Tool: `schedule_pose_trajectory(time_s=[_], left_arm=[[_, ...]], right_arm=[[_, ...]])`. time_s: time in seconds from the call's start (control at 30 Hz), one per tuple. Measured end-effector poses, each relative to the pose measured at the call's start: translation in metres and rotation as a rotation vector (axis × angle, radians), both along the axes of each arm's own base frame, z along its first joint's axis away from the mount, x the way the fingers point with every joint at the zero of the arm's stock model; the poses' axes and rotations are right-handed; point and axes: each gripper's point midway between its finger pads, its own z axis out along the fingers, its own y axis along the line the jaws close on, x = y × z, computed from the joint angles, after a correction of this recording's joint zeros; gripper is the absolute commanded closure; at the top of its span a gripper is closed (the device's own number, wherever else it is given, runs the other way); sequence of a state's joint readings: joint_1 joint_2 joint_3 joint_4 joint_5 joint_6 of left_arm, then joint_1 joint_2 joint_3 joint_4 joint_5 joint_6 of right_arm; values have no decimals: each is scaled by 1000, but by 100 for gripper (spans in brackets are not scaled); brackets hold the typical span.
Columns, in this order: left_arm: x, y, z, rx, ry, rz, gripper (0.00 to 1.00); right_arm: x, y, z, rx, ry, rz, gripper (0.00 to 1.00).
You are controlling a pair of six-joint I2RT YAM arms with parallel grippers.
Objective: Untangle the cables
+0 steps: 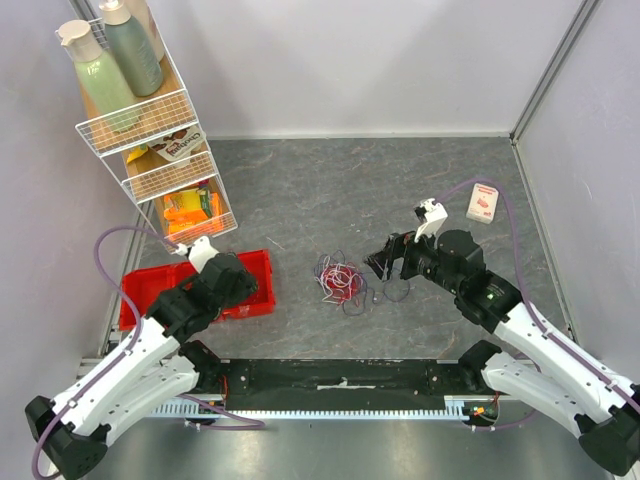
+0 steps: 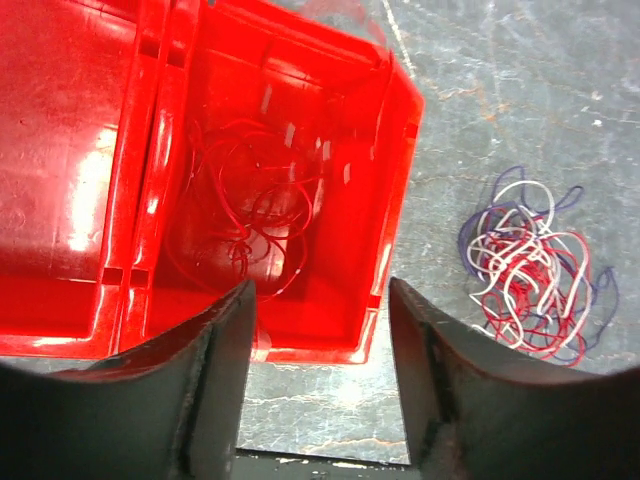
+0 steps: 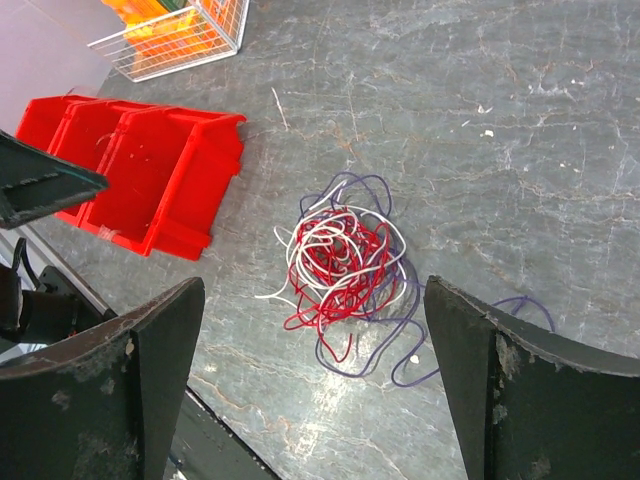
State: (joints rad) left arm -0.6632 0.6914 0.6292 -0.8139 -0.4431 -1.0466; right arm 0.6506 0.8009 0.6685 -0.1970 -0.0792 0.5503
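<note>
The cables (image 1: 341, 282) lie as a tangle of thin red, white and dark purple wire on the grey table between the two arms. One purple loop (image 1: 397, 291) trails out to the right of the tangle. The tangle of cables (image 3: 345, 260) sits just ahead of my right gripper (image 3: 312, 290), which is wide open and holds nothing. My left gripper (image 2: 320, 285) hovers over the near right corner of the red bin (image 2: 395, 150), open with the bin's near wall and the table showing between its fingers. A loose red cable (image 2: 250, 220) lies coiled inside that bin. The tangle of cables (image 2: 530, 270) lies to its right.
A white wire rack (image 1: 150, 130) holding bottles and snack packs stands at the far left behind the red bin (image 1: 150, 285). A small white and red box (image 1: 483, 203) lies at the far right. Walls close in the table at the back and on both sides.
</note>
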Motion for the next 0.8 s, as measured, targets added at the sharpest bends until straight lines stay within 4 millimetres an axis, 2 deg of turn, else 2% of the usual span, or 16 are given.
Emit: schedule_pose_trajectory(time_s=[0.1, 0.3, 0.4, 0.5, 0.67, 0.8], left_arm=[[1, 0, 16, -27, -45, 0, 28], [7, -1, 49, -30, -146, -51, 27], [14, -3, 66, -6, -218, -97, 28], [26, -8, 75, 60, -273, -166, 22], [63, -25, 71, 224, -211, -264, 22], [115, -45, 56, 310, -93, -319, 23]], right_arm=[[-1, 0, -8, -1, 11, -2, 2], [0, 2, -26, -25, 61, 0, 2], [1, 4, -33, -36, 84, 6, 2], [1, 7, -38, -39, 98, 11, 2], [0, 11, -43, -37, 126, 27, 2], [0, 12, -42, -31, 121, 31, 2]])
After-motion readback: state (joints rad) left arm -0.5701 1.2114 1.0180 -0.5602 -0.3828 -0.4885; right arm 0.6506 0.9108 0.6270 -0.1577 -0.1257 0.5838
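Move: The red cable just released lies in the tray's right compartment, with a loose end trailing at its back right corner, roughly 10 cm ahead of the left hand, 1 cm right and 8 cm below. That compartment's middle is about 4 cm ahead and 3 cm left; the tangle lies some 20 cm right, 4 cm ahead. From the right hand, the tangle is about 11 cm left, 4 cm ahead and 21 cm down, with its purple tail 2 cm ahead, almost beneath. The red cable is left behind in the tray as the left hand, its fingers opening wider, rises about 7 cm and then swings forward some 11 cm and a little right over the tray's back edge, rolling left side up and turning clockwise nearly 20 degrees. Towards the tangle, the right hand sinks about 4 cm, tipping slightly down, fingers still wide open and touching nothing. ##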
